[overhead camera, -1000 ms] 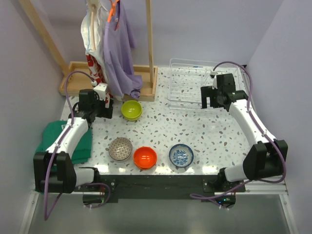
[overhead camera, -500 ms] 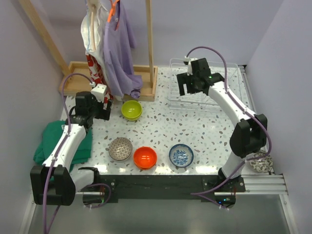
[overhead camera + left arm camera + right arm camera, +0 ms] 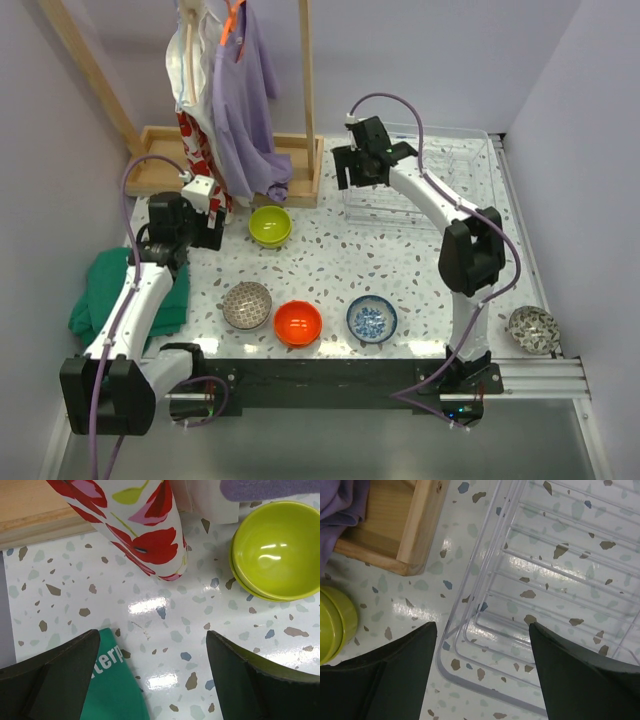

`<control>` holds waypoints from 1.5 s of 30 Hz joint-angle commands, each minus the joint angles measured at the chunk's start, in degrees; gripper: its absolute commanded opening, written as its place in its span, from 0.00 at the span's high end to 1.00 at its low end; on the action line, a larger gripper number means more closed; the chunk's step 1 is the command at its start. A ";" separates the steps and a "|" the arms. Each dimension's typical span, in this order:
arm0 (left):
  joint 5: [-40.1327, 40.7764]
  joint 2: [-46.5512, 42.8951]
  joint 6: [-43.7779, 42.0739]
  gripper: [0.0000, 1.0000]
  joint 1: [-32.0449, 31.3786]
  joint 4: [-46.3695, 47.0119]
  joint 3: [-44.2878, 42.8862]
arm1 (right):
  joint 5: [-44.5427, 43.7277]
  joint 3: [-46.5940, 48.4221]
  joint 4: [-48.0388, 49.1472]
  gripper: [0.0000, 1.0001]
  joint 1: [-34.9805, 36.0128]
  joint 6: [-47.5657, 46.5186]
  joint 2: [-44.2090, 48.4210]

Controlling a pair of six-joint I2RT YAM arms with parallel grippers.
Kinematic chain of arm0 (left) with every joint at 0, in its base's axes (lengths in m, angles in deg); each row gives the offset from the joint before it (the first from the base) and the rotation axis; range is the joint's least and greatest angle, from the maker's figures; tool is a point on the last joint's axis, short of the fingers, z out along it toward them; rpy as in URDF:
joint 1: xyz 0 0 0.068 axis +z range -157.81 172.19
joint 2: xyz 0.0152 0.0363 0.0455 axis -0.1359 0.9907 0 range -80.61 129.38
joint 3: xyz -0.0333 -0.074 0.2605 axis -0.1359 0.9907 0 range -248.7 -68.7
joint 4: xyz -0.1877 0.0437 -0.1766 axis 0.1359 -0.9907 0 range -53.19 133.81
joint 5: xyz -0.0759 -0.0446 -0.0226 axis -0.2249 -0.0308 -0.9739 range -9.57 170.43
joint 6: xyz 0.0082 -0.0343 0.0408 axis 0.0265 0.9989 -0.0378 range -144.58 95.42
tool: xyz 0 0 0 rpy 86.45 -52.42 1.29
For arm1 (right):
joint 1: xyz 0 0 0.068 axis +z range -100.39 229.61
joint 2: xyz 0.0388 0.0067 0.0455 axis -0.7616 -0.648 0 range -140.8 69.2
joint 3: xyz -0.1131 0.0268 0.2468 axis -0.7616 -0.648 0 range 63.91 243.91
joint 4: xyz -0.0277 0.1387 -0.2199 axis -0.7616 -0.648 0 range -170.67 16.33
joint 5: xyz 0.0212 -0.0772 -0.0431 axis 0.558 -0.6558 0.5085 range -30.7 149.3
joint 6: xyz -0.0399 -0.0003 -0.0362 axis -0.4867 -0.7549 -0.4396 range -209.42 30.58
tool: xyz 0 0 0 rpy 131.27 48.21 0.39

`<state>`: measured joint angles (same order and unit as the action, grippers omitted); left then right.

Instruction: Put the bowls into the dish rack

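The lime green bowl (image 3: 270, 225) (image 3: 277, 550) (image 3: 332, 622) sits mid-left on the table. Near the front stand a grey-brown speckled bowl (image 3: 247, 305), an orange-red bowl (image 3: 298, 323) and a blue-patterned bowl (image 3: 372, 319). The clear dish rack (image 3: 440, 180) (image 3: 555, 575) lies at the back right with nothing in it. My right gripper (image 3: 362, 178) (image 3: 482, 625) hangs open above the rack's front left corner. My left gripper (image 3: 200, 232) (image 3: 152, 632) is open over bare table, left of the lime bowl, holding nothing.
A wooden tray base (image 3: 160, 150) (image 3: 415, 525) with posts and hanging clothes (image 3: 240, 100) stands at the back left. A green cloth (image 3: 130, 290) (image 3: 107, 690) lies at the left edge. Another speckled bowl (image 3: 533, 329) rests on the table at the front right.
My right arm has swung left from the rack's right end to its front left corner, uncovering the bowl at the front right. The left gripper has drawn back slightly to the left.
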<state>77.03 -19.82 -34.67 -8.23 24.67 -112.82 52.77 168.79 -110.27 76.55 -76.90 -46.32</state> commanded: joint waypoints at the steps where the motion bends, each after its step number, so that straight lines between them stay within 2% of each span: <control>1: -1.43 -1.29 -0.11 0.08 2.08 0.50 0.52 | -1.47 4.54 1.62 0.25 0.13 2.16 -1.62; 12: -3.19 -1.38 1.47 0.09 3.77 0.94 1.49 | -1.30 4.98 1.97 0.36 0.31 2.25 -4.09; 17: -3.81 -1.56 1.74 0.09 4.21 0.85 1.58 | -1.30 4.89 1.88 0.51 0.40 2.16 -4.44; 24: -4.60 -1.38 2.35 0.09 4.56 1.21 2.02 | -1.03 4.72 1.88 0.60 0.66 1.90 -4.97; 35: -5.04 -1.64 2.79 0.09 4.65 1.64 2.37 | -1.12 4.46 1.36 0.71 1.19 1.02 -5.94; 42: -5.21 -1.64 2.97 0.10 4.91 2.26 2.19 | -1.91 5.07 1.09 0.71 1.36 0.58 -7.08; 45: -5.48 -1.91 3.23 0.10 5.17 2.00 2.28 | -2.44 5.33 1.09 0.78 1.71 0.32 -7.00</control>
<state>72.92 -20.21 -32.64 -3.97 24.85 -110.96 52.84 171.98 -108.30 78.19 -75.35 -52.66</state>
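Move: The left rim of the dish rack, close to its near corner, is just under my right fingertips: about 2 cm to the left, 1 cm ahead and 4 cm below. The near right corner of the wooden tray is some 10 cm left and 5 cm ahead; the lime bowls stand roughly 19 cm left and 5 cm back. From my left hand that rim spot lies about 33 cm right and 15 cm ahead, 4 cm below. With my right hand I first ease about 1 cm forward and down, then creep some 2 cm left so that the rack's left rim comes in line with the gap, and sink again, about 3 cm lower in all. Meanwhile I draw the fingers together from wide open to a narrow gap around the rim, not yet fully shut. ##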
